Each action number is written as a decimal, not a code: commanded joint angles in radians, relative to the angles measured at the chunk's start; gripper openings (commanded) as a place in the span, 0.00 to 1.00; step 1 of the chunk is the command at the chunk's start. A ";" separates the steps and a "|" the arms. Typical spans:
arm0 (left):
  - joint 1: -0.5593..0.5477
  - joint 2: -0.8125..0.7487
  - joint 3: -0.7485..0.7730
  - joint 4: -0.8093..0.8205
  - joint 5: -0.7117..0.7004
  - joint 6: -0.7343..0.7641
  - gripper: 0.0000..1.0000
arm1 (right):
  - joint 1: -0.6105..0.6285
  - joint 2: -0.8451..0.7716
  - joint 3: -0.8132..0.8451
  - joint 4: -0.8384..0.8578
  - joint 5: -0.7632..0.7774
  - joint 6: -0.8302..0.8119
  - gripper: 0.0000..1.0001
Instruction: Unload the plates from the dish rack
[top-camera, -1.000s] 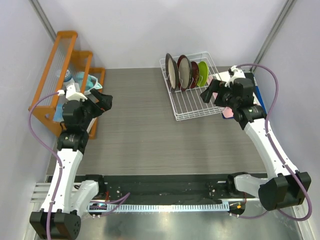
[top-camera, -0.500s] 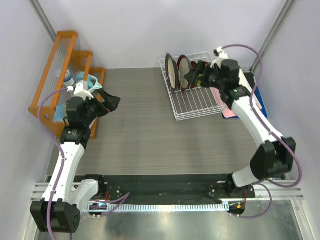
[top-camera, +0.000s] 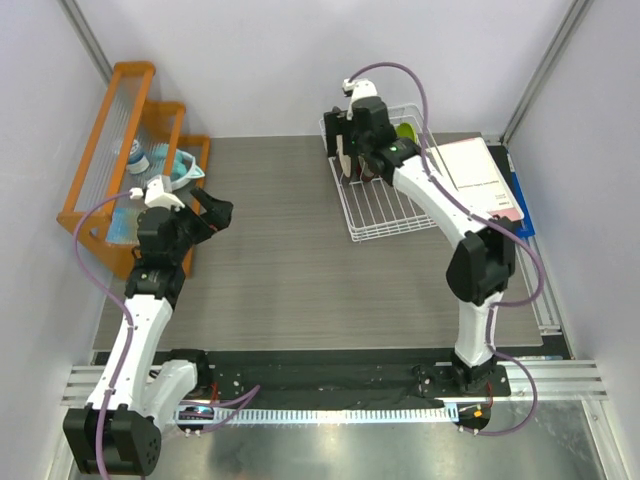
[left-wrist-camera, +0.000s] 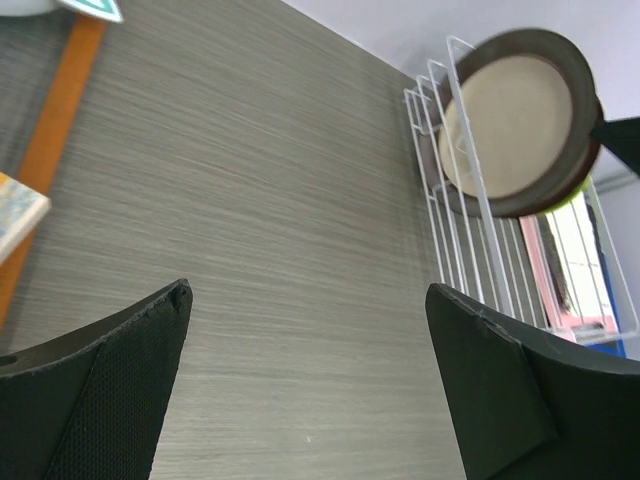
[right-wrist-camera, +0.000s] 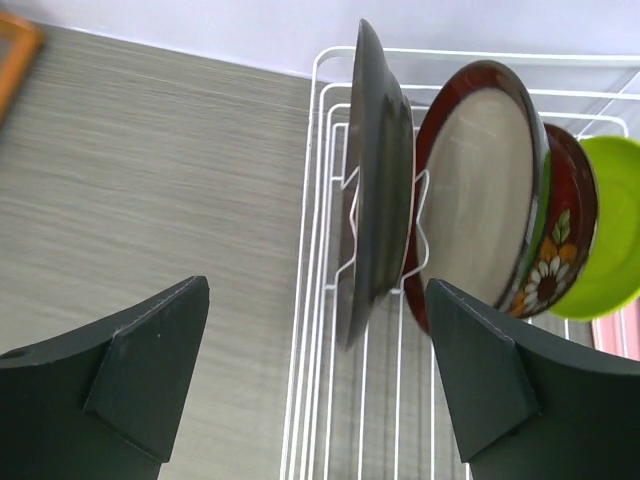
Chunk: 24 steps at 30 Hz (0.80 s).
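Several plates stand upright in the white dish rack (right-wrist-camera: 322, 330). In the right wrist view they run left to right: grey-rimmed plate (right-wrist-camera: 378, 170) edge-on, dark-red-rimmed cream plate (right-wrist-camera: 485, 180), dark red plate with white marks (right-wrist-camera: 558, 255), lime green plate (right-wrist-camera: 608, 230). My right gripper (right-wrist-camera: 318, 290) is open and empty above the rack's left end, jaws either side of the grey-rimmed plate's edge, not touching it. In the top view it (top-camera: 345, 135) hides most plates; the green one (top-camera: 405, 131) shows. My left gripper (left-wrist-camera: 308, 292) (top-camera: 216, 212) is open and empty over bare table, far left of the rack (left-wrist-camera: 450, 200).
An orange wooden shelf (top-camera: 130, 110) with small items stands along the left edge, close behind my left arm. A pink-and-white pad (top-camera: 478, 172) lies on a blue mat right of the rack (top-camera: 390, 212). Grey table (top-camera: 280, 250) lies between arms.
My right arm swung from the rack's right side across the plates to the rack's far-left end. My left gripper shifted only slightly.
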 joint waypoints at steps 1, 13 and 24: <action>0.004 0.007 0.007 0.027 -0.142 -0.004 0.99 | 0.026 0.098 0.159 -0.028 0.181 -0.106 0.94; -0.001 0.139 0.043 0.073 -0.123 -0.010 0.99 | 0.026 0.338 0.418 -0.025 0.333 -0.232 0.80; -0.005 0.156 0.046 0.081 -0.092 0.002 1.00 | 0.024 0.445 0.484 -0.031 0.378 -0.245 0.62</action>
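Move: The nearest grey-rimmed plate, standing on edge at the rack's left end, is centred roughly 9 cm ahead of the right hand, 3 cm right and 9 cm below. A second grey-rimmed plate stands close against it, some 2 cm farther right. The red-rimmed plate is about 8 cm ahead and 8 cm right of the hand, the green dish 8 cm ahead and 15 cm right. From the left hand the nearest plate is about 26 cm ahead, 30 cm right and 6 cm below. Forward about 8 cm and down some 5 cm, the right hand works in over the nearest grey-rimmed plate, its left side rolling down roughly 20 degrees while it turns about 10 degrees clockwise. Its fingers narrow partway, one on each side of the grey-rimmed pair; a grip can't be seen yet. The empty left hand, still wide open, sinks about 4 cm and edges forward and left. ##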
